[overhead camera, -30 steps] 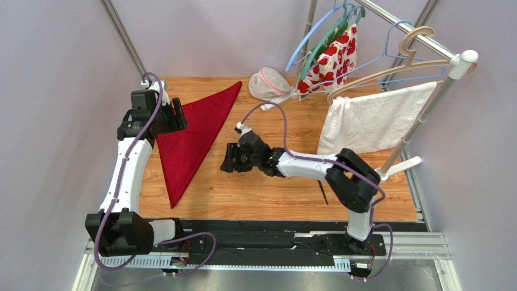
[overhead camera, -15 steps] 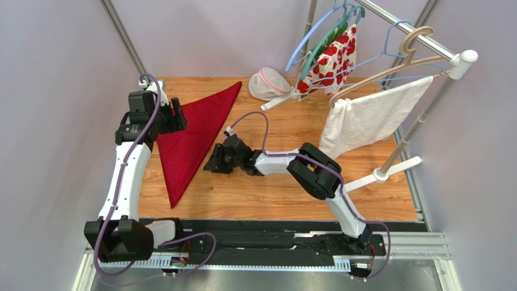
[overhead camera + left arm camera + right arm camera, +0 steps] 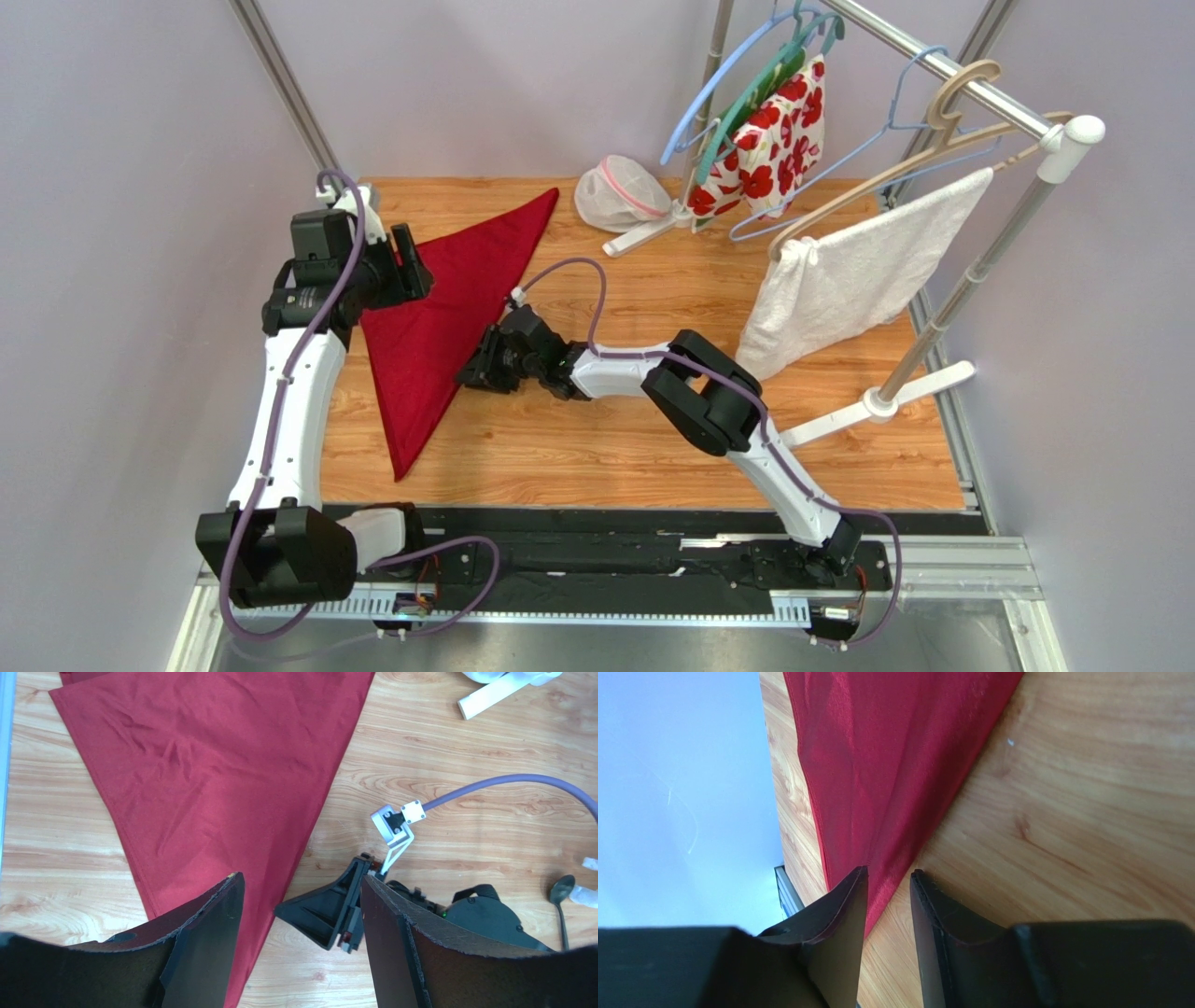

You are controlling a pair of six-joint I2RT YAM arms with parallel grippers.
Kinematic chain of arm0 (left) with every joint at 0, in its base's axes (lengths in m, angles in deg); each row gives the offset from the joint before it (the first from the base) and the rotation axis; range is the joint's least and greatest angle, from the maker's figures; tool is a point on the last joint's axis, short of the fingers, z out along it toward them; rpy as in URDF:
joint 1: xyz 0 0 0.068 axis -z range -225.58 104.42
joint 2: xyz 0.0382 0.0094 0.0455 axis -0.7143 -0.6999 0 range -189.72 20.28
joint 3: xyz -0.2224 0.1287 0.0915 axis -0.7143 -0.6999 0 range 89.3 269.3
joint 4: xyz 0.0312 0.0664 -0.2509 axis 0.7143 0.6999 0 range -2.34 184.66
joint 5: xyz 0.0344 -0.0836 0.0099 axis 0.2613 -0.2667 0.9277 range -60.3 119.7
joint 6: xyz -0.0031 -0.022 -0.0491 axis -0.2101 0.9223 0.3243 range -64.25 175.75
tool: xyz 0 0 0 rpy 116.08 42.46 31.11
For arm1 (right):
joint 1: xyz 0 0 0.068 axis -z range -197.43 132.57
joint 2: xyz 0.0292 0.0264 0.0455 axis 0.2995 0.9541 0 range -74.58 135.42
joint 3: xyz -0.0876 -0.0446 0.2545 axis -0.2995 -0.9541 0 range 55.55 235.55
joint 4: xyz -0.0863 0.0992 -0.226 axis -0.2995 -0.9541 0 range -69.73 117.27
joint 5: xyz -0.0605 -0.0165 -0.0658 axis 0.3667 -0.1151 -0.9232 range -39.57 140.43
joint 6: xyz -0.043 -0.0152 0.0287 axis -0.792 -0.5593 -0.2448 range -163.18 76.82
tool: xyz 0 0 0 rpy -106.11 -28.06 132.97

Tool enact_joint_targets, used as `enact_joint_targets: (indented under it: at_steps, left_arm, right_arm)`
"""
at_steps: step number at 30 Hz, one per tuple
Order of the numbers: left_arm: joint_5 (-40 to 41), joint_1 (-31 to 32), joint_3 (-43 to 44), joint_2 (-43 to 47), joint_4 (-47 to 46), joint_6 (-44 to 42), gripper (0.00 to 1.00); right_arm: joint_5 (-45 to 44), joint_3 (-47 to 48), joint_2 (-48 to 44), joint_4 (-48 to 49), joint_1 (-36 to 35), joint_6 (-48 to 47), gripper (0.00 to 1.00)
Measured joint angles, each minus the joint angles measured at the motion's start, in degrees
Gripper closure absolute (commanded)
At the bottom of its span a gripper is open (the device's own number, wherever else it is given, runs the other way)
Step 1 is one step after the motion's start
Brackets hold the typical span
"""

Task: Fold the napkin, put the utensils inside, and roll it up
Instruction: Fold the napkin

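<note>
The dark red napkin (image 3: 442, 315) lies folded into a triangle on the left of the wooden table, its long point toward the near edge. My left gripper (image 3: 410, 266) hovers over its far left part, open and empty; in the left wrist view its jaws (image 3: 300, 882) stand wide above the napkin (image 3: 210, 777). My right gripper (image 3: 474, 371) reaches to the napkin's right edge. In the right wrist view it (image 3: 889, 873) is open by a narrow gap, low over the wood, with the napkin's (image 3: 892, 756) edge running between the fingertips. A black spoon (image 3: 561, 890) lies on the table to the right.
A clothes rack stands at the right, its white base (image 3: 877, 406) on the table. From it hang a white towel (image 3: 856, 273), a cloth with red flowers (image 3: 765, 140) and several hangers. A white mesh bag (image 3: 624, 193) sits at the back. The table's left edge (image 3: 781, 812) runs close to the napkin.
My right arm has stretched left across the table to the napkin's right edge, and its jaws have narrowed. The left gripper has hardly moved.
</note>
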Motion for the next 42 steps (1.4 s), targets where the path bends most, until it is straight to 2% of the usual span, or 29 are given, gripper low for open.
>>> enact_joint_targets:
  at_steps: [3, 11, 14, 18, 27, 33, 42]
  left_arm:
    - [-0.79, -0.44, 0.0, 0.0, 0.0, 0.24, 0.3]
    - [-3.78, -2.6, -0.28, 0.0, -0.74, 1.2, 0.3]
    - [-4.9, -3.74, -0.35, 0.0, -1.01, 1.75, 0.3]
    - [-6.36, -4.66, -0.37, 0.0, -1.46, 2.27, 0.3]
    - [-8.04, -5.73, -0.63, 0.0, -2.12, 3.02, 0.3]
    - [-9.22, -5.73, -0.66, -0.02, -2.14, 3.37, 0.3]
    - [-11.96, -5.73, -2.14, -0.81, -3.58, 4.76, 0.3]
  right_arm:
    - [-0.52, 1.55, 1.11, -0.11, -0.07, 0.39, 0.71]
    - [-1.62, 5.11, 3.08, -1.79, -0.46, 0.9, 0.72]
    - [-1.73, 6.19, 3.67, -2.43, -0.59, 0.9, 0.75]
    - [-1.92, 6.82, 4.07, -3.26, -0.68, 0.83, 0.99]
    - [-2.73, 5.14, 2.97, -3.1, -0.44, 1.16, 1.0]
    - [-3.17, -4.04, -3.8, -4.37, 1.95, -1.31, 1.0]
    - [-1.51, -15.58, -14.45, -11.52, 9.31, -10.88, 1.0]
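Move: Just beyond the right fingertips, about 2 cm to the left, 1 cm ahead and 1 cm lower, lies the napkin's folded right edge. The folded napkin's middle is roughly 10 cm ahead and 5 cm left of that hand, its near corner about 16 cm back and 8 cm left, its far corner some 34 cm ahead and 12 cm right. From the left hand, the edge's grasp spot is about 3 cm back, 4 cm right and 23 cm below. Easing about 2 cm left and slightly forward with the part-open right fingers low at the table, the right hand takes the napkin's folded edge between the tips and closes fully on it. It then drags the pinched edge some 14 cm to the right, drifting a little forward and staying low, picking up speed as the fingertips tip about 15 degrees more steeply down. ##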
